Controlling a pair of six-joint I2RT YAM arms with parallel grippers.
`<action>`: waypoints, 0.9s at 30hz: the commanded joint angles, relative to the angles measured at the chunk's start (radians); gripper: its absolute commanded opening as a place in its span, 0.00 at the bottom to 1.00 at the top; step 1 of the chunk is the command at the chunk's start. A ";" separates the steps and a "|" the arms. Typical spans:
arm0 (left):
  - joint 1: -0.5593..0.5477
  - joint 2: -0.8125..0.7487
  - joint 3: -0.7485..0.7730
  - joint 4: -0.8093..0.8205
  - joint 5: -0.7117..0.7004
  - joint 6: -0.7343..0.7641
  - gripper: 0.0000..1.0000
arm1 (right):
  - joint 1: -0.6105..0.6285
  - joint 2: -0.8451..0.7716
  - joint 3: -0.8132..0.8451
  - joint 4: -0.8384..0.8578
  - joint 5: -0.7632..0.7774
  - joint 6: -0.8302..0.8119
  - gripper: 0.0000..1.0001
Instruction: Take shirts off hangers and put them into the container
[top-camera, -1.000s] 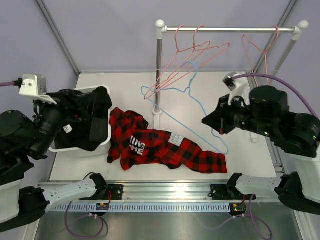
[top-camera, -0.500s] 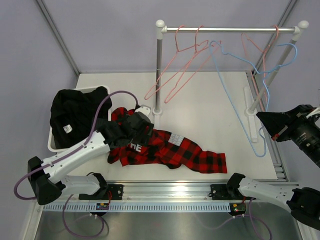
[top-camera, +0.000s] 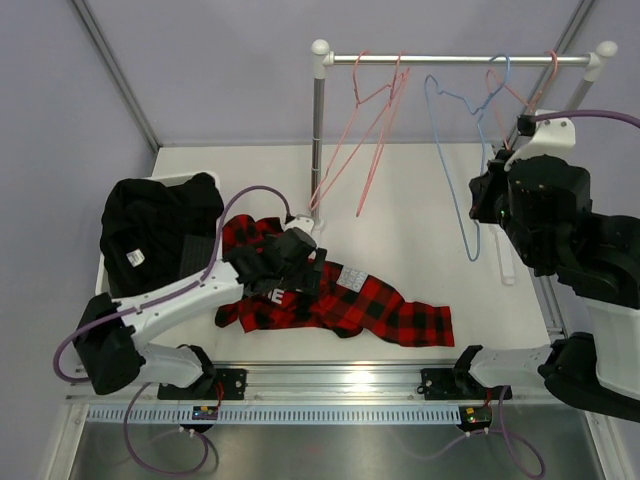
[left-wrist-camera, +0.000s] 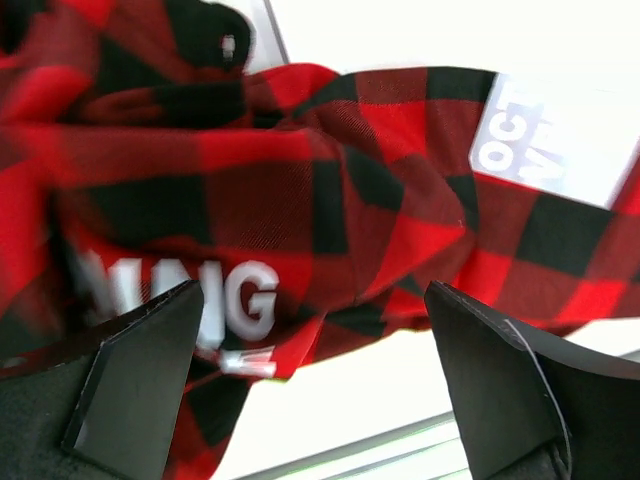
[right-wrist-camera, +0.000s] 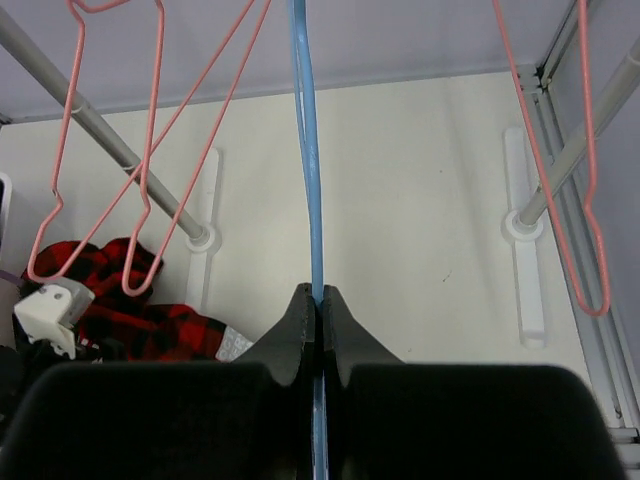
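Note:
A red-and-black check shirt (top-camera: 370, 305) lies crumpled on the table, off any hanger. My left gripper (top-camera: 300, 265) hovers open just above its left part, and the left wrist view shows the check cloth (left-wrist-camera: 330, 180) between and beyond the wide-apart fingers (left-wrist-camera: 140, 380). My right gripper (right-wrist-camera: 318, 295) is shut on the blue hanger (right-wrist-camera: 305, 130), held near the rail's right end. The blue hanger (top-camera: 452, 170) hangs almost upright with its hook up at the rail; whether it rests on it I cannot tell. The white container (top-camera: 105, 280) at the left holds dark shirts (top-camera: 160, 230).
Two pink hangers (top-camera: 375, 110) hang from the grey rail (top-camera: 430, 60) near its left post (top-camera: 318, 140), and another pink one (top-camera: 525, 95) hangs at the right end. The right post's foot (right-wrist-camera: 525, 225) lies by the table's right edge.
My left gripper has opened wider and moved well down and to the right, over the check shirt. My right arm moved forward, bringing the blue hanger upright under the rail.

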 joint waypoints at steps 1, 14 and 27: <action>0.008 0.099 -0.025 0.101 0.033 -0.040 0.98 | -0.041 0.029 0.107 -0.032 0.049 -0.049 0.00; 0.068 0.296 -0.167 0.273 0.141 -0.054 0.98 | -0.410 0.107 -0.027 0.182 -0.283 -0.207 0.00; 0.077 0.118 -0.182 0.307 0.208 -0.069 0.00 | -0.503 0.108 -0.178 0.268 -0.447 -0.187 0.00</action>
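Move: The red-black plaid shirt lies spread right under the left hand, its middle some 12 cm below and about 2 cm to the right. The rack's left post stands on the table about 14 cm ahead and 3 cm right of that hand; the container is roughly 31 cm left and 10 cm farther out. From the right hand, holding the blue hanger, the rail is about 18 cm ahead and 10 cm above; the two left pink hangers hang 16 cm ahead and 16 cm left. The plaid shirt is what the left hand drops onto, fingers wide open, some 12 cm almost straight down while the fingers tip about 10 degrees back towards the base; there they shut on a fold of cloth, pinch it, and start upward by about 1 cm. The right hand, still gripping the blue hanger, carries it some 10 cm forward towards the rail, sinking 6 cm. ##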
